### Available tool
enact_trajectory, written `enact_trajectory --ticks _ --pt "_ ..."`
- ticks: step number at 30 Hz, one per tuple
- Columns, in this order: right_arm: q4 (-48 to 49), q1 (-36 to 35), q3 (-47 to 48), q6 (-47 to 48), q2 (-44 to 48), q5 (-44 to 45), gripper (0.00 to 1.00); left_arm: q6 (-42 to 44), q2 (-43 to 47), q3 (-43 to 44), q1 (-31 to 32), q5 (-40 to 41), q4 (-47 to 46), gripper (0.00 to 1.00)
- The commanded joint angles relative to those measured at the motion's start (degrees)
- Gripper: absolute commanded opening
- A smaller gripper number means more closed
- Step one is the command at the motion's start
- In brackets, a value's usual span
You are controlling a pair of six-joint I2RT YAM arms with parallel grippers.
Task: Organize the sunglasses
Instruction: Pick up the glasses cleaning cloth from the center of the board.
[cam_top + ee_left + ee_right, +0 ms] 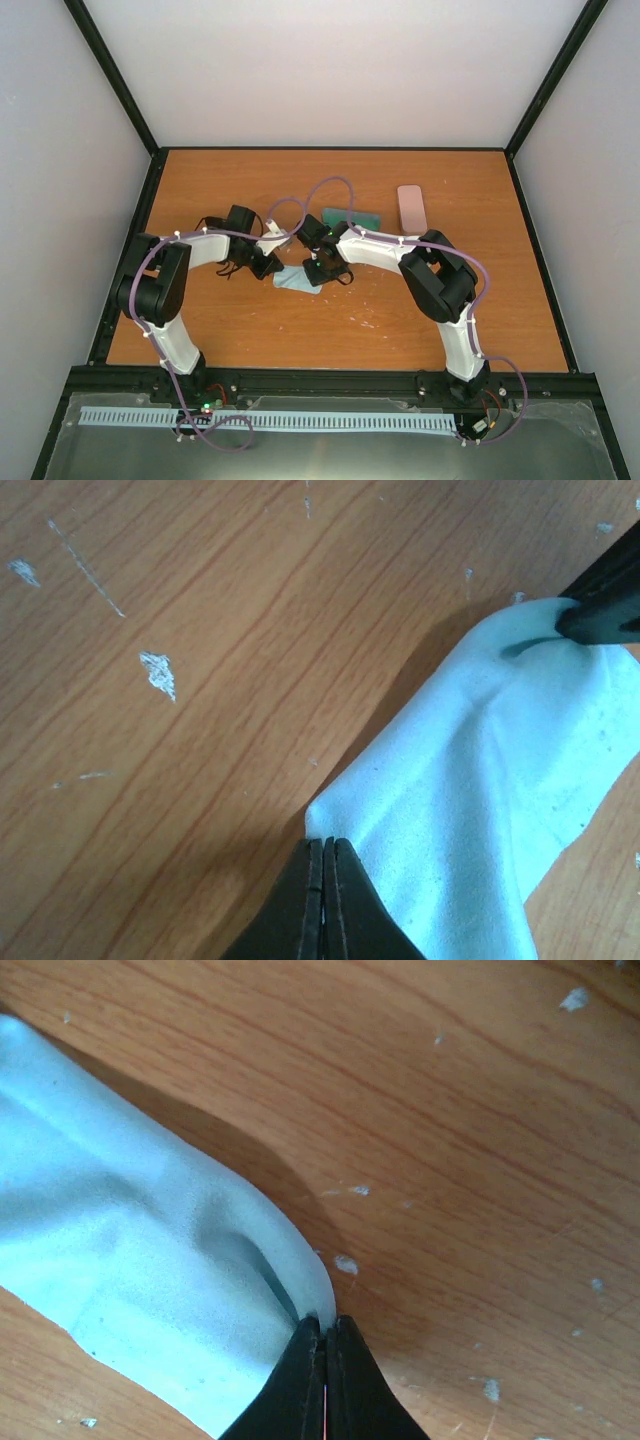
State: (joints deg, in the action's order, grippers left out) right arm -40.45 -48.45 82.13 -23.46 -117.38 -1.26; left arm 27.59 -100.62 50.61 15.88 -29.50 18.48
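Note:
A light-blue cloth [297,280] hangs stretched between my two grippers just over the wooden table, casting a shadow under it. My left gripper [322,842] is shut on one corner of the cloth [470,800]. My right gripper [325,1322] is shut on a bunched edge of the cloth [130,1260]. In the left wrist view the right arm's dark fingertip [600,610] pinches the far corner. In the top view the left gripper [272,268] and right gripper [318,270] face each other mid-table. The sunglasses cannot be made out in any view; the arms cover that area.
An oblong pink case [410,207] lies at the back right. A teal-grey flat item [352,217] lies just left of it, behind the right arm. The table [300,330] is scuffed wood with a black frame around it.

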Motion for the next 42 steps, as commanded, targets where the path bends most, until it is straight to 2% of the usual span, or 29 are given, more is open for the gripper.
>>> enact_trajectory --ticks 1,18,24,42 --pt "0.4 0.6 0.1 -0.8 1.8 3.4 0.03 -1.2 0.2 1.7 0.8 -0.6 3.9 0.01" --pt "-0.4 2.9 -3.3 0.4 6.3 6.1 0.03 -6.1 -3.5 9.7 7.9 -1.4 2.2 0.01" --pt "-1.2 4.0 -3.6 1.8 6.5 6.3 0.03 -4.3 -3.9 11.1 7.9 1.3 2.1 0.01" --pt "-1.9 10.0 -4.5 4.2 9.4 10.7 0.03 -9.2 -12.7 23.8 10.6 -3.4 2.6 0.01"
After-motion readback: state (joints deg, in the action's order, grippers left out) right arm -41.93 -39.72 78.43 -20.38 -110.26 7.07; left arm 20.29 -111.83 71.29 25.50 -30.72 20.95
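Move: The left hand, already pinching one corner of the cloth, has the open green case about 10 cm ahead and 16 cm to its right. The right hand, already holding another corner, has that case some 13 cm ahead and 7 cm to its right, and the pink case about 16 cm ahead and 22 cm right. The sunglasses lie roughly 8 cm ahead and 13 cm left of the left hand. All lie about 1 cm below the fingers. Both hands keep their shut-finger pinch on the cloth and carry it to the right and forward, towards the near side of the open green case, lifting about 3 cm on the way. The left hand travels some 9 cm right and 5 cm forward, after a brief small draw back; the right goes nearly 8 cm right and 5 cm forward, the wrist turning slightly. ##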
